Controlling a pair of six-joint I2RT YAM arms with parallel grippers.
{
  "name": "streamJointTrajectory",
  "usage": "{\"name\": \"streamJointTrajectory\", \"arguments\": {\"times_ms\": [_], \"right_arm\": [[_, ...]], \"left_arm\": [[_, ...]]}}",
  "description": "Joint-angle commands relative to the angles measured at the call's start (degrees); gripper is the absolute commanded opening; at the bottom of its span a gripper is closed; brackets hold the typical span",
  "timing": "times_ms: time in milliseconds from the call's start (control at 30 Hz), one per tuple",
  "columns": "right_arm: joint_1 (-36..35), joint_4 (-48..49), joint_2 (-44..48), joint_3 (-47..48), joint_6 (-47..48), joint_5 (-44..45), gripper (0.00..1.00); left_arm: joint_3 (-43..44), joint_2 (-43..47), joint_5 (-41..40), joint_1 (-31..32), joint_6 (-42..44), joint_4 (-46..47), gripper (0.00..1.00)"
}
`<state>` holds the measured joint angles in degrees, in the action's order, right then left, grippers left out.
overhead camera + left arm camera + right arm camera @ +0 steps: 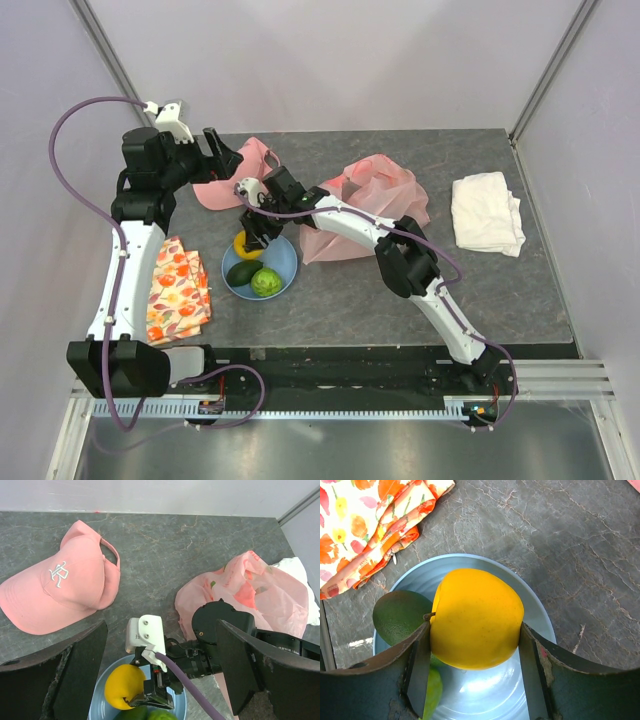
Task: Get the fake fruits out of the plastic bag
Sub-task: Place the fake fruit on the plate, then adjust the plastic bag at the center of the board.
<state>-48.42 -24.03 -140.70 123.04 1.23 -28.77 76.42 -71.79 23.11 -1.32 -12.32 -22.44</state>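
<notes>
My right gripper (475,645) is shut on the yellow fruit (475,617), one finger on each side, holding it over the blue plate (535,615). On the plate lie a dark green avocado (400,615) and a green round fruit (434,692). From above, the yellow fruit is over the plate's far-left rim. The translucent pink plastic bag (375,205) lies crumpled behind the right arm; faint shapes show through the bag (260,595). My left gripper (228,155) hangs open and empty above the table near the pink cap.
A pink cap (60,587) lies at the back left. A floral cloth (178,290) is left of the blue plate (285,275). A folded white cloth (487,212) lies at the right. The right arm stretches across the table's middle.
</notes>
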Motion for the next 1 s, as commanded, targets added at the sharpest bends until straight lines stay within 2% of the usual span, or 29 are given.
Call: {"name": "streamJointTrajectory", "arguments": {"times_ms": [0,33,133,267,433,567,667,800,900,967], "right_arm": [[-0.27,0.92,0.26,0.88,-0.88,-1.99,0.59],[-0.27,0.92,0.25,0.80,-0.88,-1.90,0.60],[-0.27,0.74,0.43,0.36,-1.23,-0.85,0.73],[-0.27,1.00,1.57,0.00,-4.22,-1.10,0.98],[0.70,-0.13,7.71,-1.31,-4.75,-1.28,0.98],[3.68,-6.88,13.95,-2.02,-3.61,-2.95,0.98],[6.93,-11.20,19.84,-3.94,-2.12,-7.16,0.98],[12.29,-11.74,30.02,-7.11,-1.94,-14.64,0.98],[15.36,-11.65,35.82,-8.95,-2.20,-12.89,0.98],[16.60,-11.74,38.30,-10.71,-1.94,-7.73,0.98]], "left_arm": [[0.13,-0.10,2.02,-0.17,-1.75,2.05,0.96],[0.13,-0.11,2.02,-0.17,-1.92,2.13,0.96],[0.04,-0.02,2.20,-0.17,-2.45,2.31,0.96],[0.39,0.16,2.11,-0.17,-3.15,2.92,0.96],[2.24,0.25,3.43,-0.17,-4.82,4.24,0.96],[3.82,0.60,3.87,-0.17,-5.96,5.21,0.96],[4.96,0.42,3.87,-0.08,-5.88,5.30,0.96],[4.18,-0.19,4.48,-0.17,-6.05,4.77,0.96],[2.42,-0.28,8.86,0.35,-6.23,3.98,0.97],[1.54,-0.19,11.15,2.71,-3.52,2.41,0.98]]}}
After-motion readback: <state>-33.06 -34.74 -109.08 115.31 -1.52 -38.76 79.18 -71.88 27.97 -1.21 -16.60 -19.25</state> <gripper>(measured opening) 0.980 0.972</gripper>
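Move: The right hand already has the yellow fruit between its fingers, low over the far left part of the plate, whose middle is some 5 cm back, 3 cm right and 4 cm below. The avocado lies about 6 cm back and 1 cm left, the green fruit 9 cm back and 4 cm right. The plastic bag's middle is roughly 8 cm ahead and 27 cm right. From the empty left hand, the plate is about 9 cm back, 6 cm right and 29 cm down. Right hand lets go of the yellow fruit, rises 23 cm and swings right towards the bag; left rises slightly. ##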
